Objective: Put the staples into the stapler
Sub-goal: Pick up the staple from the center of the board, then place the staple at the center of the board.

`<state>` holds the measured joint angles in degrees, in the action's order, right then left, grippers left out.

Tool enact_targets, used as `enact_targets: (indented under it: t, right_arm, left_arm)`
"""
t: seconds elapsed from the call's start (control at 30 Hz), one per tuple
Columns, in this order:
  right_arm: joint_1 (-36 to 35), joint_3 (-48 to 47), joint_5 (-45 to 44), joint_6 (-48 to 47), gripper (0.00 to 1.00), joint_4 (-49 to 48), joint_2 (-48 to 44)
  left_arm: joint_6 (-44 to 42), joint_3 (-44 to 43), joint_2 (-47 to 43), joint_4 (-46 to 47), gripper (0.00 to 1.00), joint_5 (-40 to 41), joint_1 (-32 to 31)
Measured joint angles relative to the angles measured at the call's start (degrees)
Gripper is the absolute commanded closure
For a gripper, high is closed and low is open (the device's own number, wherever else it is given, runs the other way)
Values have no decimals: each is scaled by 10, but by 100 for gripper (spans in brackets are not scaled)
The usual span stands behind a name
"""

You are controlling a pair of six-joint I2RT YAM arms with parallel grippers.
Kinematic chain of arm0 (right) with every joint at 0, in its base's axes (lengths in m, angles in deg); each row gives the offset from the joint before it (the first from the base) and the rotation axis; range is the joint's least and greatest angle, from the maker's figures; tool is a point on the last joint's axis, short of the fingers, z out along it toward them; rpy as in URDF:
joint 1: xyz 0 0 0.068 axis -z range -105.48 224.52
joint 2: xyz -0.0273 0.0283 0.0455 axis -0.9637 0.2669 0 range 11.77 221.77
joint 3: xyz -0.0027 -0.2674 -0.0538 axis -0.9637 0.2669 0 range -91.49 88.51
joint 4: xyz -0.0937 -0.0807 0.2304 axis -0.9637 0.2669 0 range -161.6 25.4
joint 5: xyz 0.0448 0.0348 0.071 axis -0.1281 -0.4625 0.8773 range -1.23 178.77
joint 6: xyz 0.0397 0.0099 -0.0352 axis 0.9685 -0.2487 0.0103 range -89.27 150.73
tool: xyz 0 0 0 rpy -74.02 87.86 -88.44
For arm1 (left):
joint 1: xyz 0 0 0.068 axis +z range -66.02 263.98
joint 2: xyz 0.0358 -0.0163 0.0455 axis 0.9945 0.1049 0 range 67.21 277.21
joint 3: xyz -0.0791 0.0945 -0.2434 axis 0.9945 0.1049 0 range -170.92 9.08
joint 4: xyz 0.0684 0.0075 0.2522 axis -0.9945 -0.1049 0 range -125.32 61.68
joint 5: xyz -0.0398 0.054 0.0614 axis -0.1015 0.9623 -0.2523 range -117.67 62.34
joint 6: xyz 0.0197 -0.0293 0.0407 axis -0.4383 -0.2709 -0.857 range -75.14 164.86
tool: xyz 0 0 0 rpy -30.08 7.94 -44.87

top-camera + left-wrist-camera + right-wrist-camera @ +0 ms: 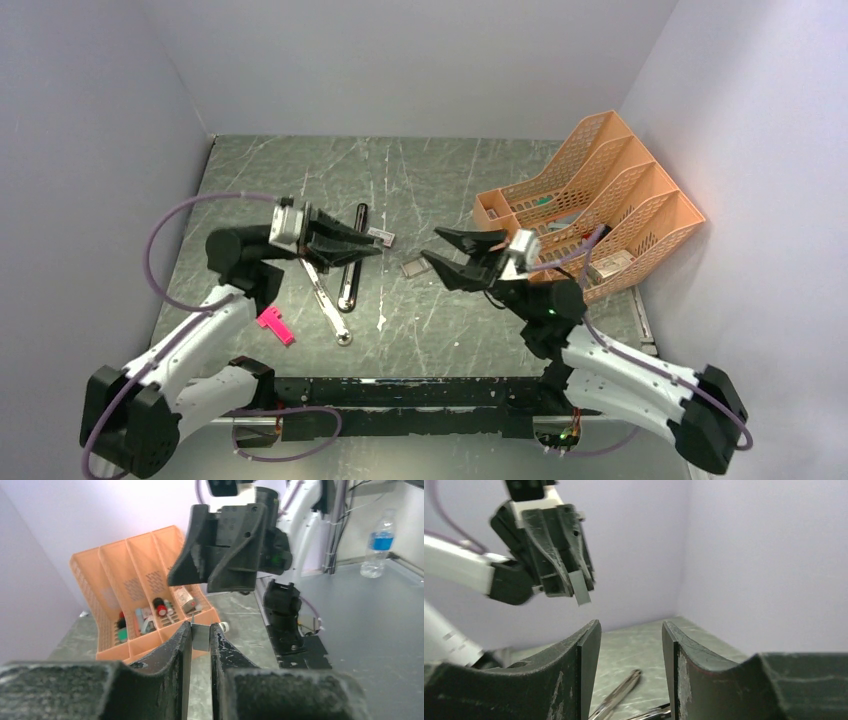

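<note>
A short silvery strip of staples [200,636] is pinched between the tips of my left gripper [200,630], which is shut on it and held above the table. From the right wrist view the same staples [581,588] stick out of the left gripper [576,582]. The stapler [348,285] lies swung open on the table under the left gripper [374,250], its chrome rail [325,295] angled toward the near edge. The right gripper [435,246] faces the left one a short way apart, open and empty [631,630]. Below it part of the chrome rail [619,692] shows.
An orange mesh file organizer [590,215] with small items stands at the right wall. A pink plastic piece [275,325] lies near the left arm. A small labelled box [380,237] and a small grey item [413,268] lie between the grippers. A water bottle [377,547] stands off the table.
</note>
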<state>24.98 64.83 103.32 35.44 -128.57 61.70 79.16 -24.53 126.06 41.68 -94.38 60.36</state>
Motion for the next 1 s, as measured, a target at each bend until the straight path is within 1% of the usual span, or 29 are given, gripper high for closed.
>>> enact_targets:
  t: [0.1,0.17,0.27,0.37,0.5,0.63,0.77,0.9,1.0]
  right_arm:
    - [0,16,-82,-21,48,31,-73]
    - [1,28,-135,-33,48,46,-115]
    - [1,37,-189,-45,49,59,-150]
    - [1,45,-233,-54,49,78,-181]
    - [1,48,-269,-65,49,108,-222]
    - [1,48,-297,-74,48,127,-257]
    - [1,49,-317,-80,48,145,-269]
    - [1,52,-330,-85,48,163,-274]
    - [1,52,-335,-88,49,172,-276]
  left_arm:
    - [-226,-110,-16,-279,93,13,-19]
    - [-393,-192,0,-467,93,43,-50]
    - [-612,-274,47,-683,93,93,-96]
    - [-769,-295,103,-829,93,148,-133]
    - [-915,-317,189,-974,93,222,-196]
    - [-1003,-331,260,-1058,93,304,-256]
    - [-1047,-331,313,-1101,93,384,-299]
    - [-1062,-316,346,-1107,93,439,-327]
    - [-1069,-292,352,-1107,92,471,-337]
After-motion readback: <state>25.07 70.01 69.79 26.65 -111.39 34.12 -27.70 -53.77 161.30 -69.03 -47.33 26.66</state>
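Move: Down on the bare table lies the white mark that the left hand, still holding the staple strip, heads for: about 35 cm below it, 3 cm ahead and 1 cm right. The staple tray lies about 15 cm ahead and 8 cm right of that hand. To its left, at table height, lie the stapler's black half, 17 cm ahead and 6 cm left, and the silver half, 9 cm ahead and 13 cm left. From the empty right hand, the white mark is some 6 cm left, 1 cm ahead and 35 cm below. Swinging up and out a few centimetres forward and right, the left hand then plunges about 30 cm towards the table by the white mark, easing back a little on the way. Its wrist turns some 80 degrees from pointing right to pointing steeply down, fingers keeping their pinch on the staple strip. The right hand, already clear and half open, withdraws about 13 cm right, turning clockwise. ##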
